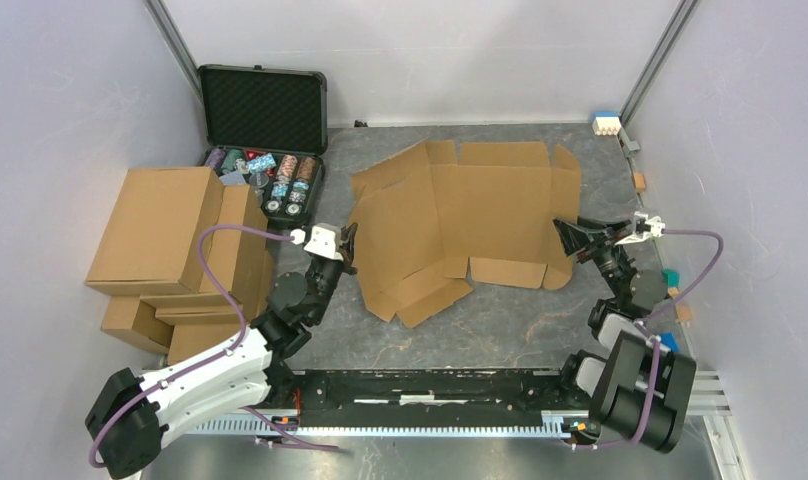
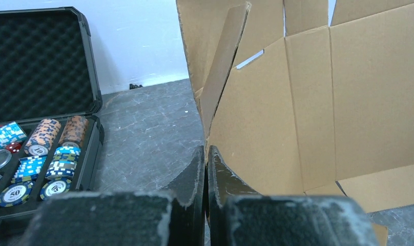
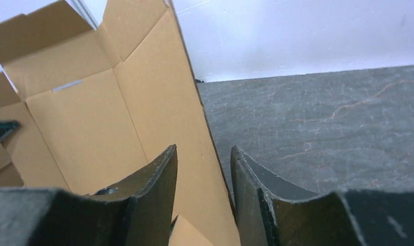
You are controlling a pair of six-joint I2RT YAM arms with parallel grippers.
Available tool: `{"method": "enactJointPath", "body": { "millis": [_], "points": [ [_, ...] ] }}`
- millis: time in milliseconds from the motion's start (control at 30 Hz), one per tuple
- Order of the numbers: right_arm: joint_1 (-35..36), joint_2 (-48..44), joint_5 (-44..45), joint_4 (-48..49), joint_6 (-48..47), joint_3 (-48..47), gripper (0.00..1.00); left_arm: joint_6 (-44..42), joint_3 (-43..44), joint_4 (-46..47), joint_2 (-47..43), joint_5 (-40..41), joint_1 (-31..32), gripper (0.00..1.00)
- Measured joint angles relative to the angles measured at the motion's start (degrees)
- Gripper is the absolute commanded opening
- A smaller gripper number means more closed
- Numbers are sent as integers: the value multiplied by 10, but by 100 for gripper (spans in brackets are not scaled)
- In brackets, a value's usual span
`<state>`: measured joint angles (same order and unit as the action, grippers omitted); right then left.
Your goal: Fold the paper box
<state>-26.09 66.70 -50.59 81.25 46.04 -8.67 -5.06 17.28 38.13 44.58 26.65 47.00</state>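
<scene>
The paper box (image 1: 480, 210) is a brown die-cut cardboard sheet lying open on the grey table, its left panels tilted up. My left gripper (image 1: 348, 240) is at the sheet's left edge. In the left wrist view its jaws (image 2: 205, 148) are shut, with the raised panel's (image 2: 348, 102) edge running down into the tips. My right gripper (image 1: 560, 228) is at the sheet's right edge. In the right wrist view its fingers (image 3: 204, 147) stand apart, astride the edge of an upturned side flap (image 3: 159, 102), which lies close to the right finger.
An open black foam-lined case (image 1: 265, 110) with poker chips (image 1: 285, 185) stands at the back left. A pile of brown cartons (image 1: 170, 250) sits left of my left arm. Small blocks (image 1: 605, 123) lie along the right wall, which is close to my right arm.
</scene>
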Motion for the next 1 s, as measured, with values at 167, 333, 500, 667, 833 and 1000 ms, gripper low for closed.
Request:
{"method": "enactJointPath", "body": {
  "millis": [167, 333, 500, 667, 833, 1000],
  "points": [
    [45, -93, 14, -145, -127, 1, 33, 0, 0, 1, 1, 0, 0, 2],
    [70, -125, 36, -256, -193, 1, 12, 0, 0, 2, 1, 0, 0, 2],
    [95, -201, 57, -332, -226, 8, 1, 0, 0, 15, 12, 3, 0, 2],
    [125, -320, 82, -410, -258, 36, 0, 18, 6, 24, 32, 34, 0, 2],
    [140, -410, 92, -481, -280, 54, 0, 72, 28, 17, 55, 71, 0, 2],
    [146, -457, 80, -519, -283, 66, 0, 120, 41, 25, 83, 103, 0, 2]
  ]
}}
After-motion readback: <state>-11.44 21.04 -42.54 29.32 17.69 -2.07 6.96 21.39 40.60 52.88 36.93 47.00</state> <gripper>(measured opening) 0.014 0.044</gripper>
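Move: The right hand, half open, has the box's right edge just between its fingertips, about 2 cm ahead, 1 cm left and 1 cm below. The rounded corner flap hangs some 5 cm back, 2 cm left and 8 cm lower, and the front-right flap lies about 13 cm left, 4 cm back and 12 cm below. The left hand already grips the box's left edge; the right edge lies roughly 46 cm to its right, 3 cm ahead and 3 cm lower. Leftward and down first, the right hand shuts its fingers on the box's right edge, then draws back and farther left with it, ending about 5 cm left, 5 cm back and a little lower, rolled nearly 20 degrees with its left side down. The left hand keeps its pinch on the left edge and late on eases forward about 2 cm, rolling left side down and turning slightly counter-clockwise. ##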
